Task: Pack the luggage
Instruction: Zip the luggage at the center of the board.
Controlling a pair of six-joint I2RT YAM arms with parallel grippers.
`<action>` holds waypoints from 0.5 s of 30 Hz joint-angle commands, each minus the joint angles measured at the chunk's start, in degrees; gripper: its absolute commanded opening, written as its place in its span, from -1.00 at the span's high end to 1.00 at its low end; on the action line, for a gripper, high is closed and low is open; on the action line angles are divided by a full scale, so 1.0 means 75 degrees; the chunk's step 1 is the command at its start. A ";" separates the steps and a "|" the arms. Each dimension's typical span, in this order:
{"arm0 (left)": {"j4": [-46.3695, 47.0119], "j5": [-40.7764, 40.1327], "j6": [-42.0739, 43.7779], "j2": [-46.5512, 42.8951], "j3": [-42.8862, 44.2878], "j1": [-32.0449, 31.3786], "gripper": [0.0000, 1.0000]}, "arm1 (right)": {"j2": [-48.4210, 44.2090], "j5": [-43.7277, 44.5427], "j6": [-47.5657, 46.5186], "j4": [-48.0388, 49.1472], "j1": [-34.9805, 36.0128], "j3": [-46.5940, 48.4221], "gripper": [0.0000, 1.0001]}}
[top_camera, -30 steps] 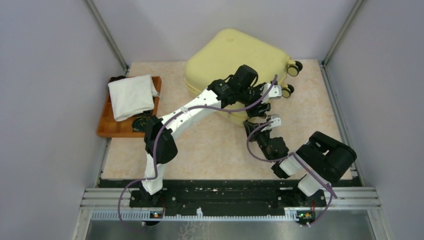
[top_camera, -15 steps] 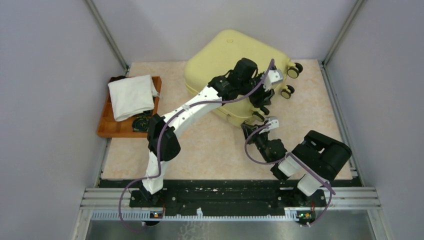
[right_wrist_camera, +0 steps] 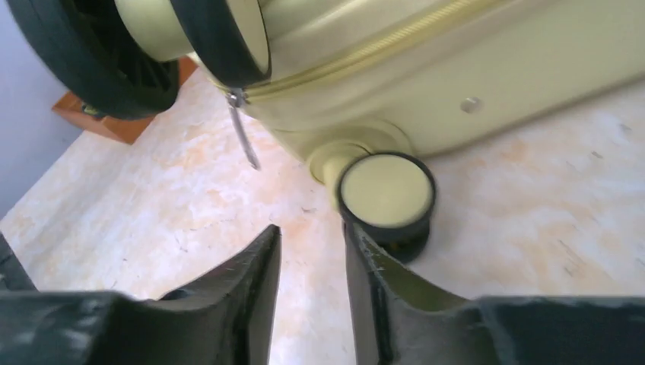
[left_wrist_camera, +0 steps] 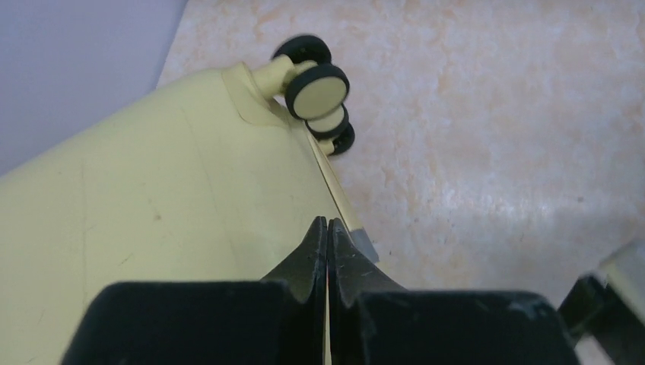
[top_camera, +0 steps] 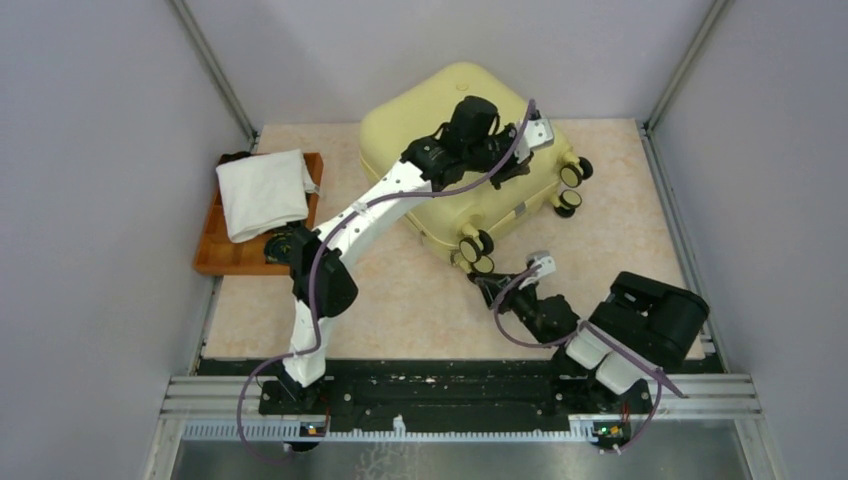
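The luggage, a pale yellow hard-shell suitcase, lies closed and flat at the back of the table, with its wheels pointing right and toward me. My left gripper hovers over its top shell near the zipper edge; in the left wrist view the left gripper is shut with nothing between its fingers. My right gripper hovers low over the table just in front of the near wheels. In the right wrist view the right gripper stands open and empty, with one wheel beside the right finger and the zipper pull hanging above.
An orange-brown tray at the left edge holds a folded white towel and a small dark object. Grey walls close in on three sides. A metal rail runs along the near edge.
The suitcase has swung round and shifted left, bringing two wheels toward me. My left gripper has shut and moved back over the shell. My right gripper has opened and drawn back.
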 commanded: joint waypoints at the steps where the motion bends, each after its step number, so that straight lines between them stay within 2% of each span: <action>1: -0.1863 0.1012 0.2690 -0.0786 -0.0209 0.0467 0.91 | -0.1225 0.1026 0.0607 0.0832 0.0067 -0.1151 0.12; 2: -0.2368 0.1451 0.3207 -0.0941 -0.0340 0.0677 0.70 | -0.1554 0.1108 0.0792 0.0433 0.0074 -0.1304 0.05; 5: -0.3882 0.2274 0.5021 -0.1393 -0.0673 0.1158 -0.24 | -0.2874 0.1285 0.1284 -0.1609 0.0069 -0.1429 -0.06; 6: -0.4371 0.2424 0.5908 -0.1588 -0.0861 0.1244 -0.42 | -0.3307 0.1291 0.1326 -0.2369 0.0076 -0.1351 -0.08; 8: -0.5093 0.2363 0.7500 -0.2097 -0.1480 0.1245 -0.66 | -0.4044 0.1305 0.1215 -0.3552 0.0067 -0.1153 -0.11; 11: -0.5408 0.1936 0.9024 -0.2676 -0.2430 0.1040 -0.78 | -0.4864 0.1383 0.0901 -0.4506 0.0068 -0.0947 -0.19; 12: -0.5406 0.1814 0.9284 -0.2797 -0.2730 0.0955 -0.81 | -0.5088 0.1416 0.0847 -0.4822 0.0073 -0.0863 -0.22; 13: -0.5294 0.1728 0.9391 -0.2900 -0.2966 0.0863 -0.94 | -0.5274 0.1451 0.0799 -0.5124 0.0070 -0.0808 -0.24; 15: -0.4694 0.1672 0.9348 -0.3114 -0.3474 0.0652 -0.97 | -0.5549 0.1522 0.0731 -0.5512 0.0067 -0.0752 -0.27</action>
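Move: For the left hand, over the luggage, the zip pull at the luggage's near-left corner lies roughly 9 cm back, 11 cm left and 19 cm below. The upper wheels at that corner are some 9 cm back, 9 cm left and 12 cm below; the lower wheels are about 8 cm back, 8 cm left and 24 cm down. From the right hand the zip pull is about 6 cm ahead and 6 cm left, nearly level. Towards the luggage's near-left corner and its zip pull goes the left hand: left about 15 cm and back some 9 cm, sinking a little early on, its shut fingers spreading almost fully while the wrist swings clockwise and tips the fingers down about 30 degrees. The right hand, already free of the pull, clears off about 5 cm rightward and 5 cm up, opening wider. ##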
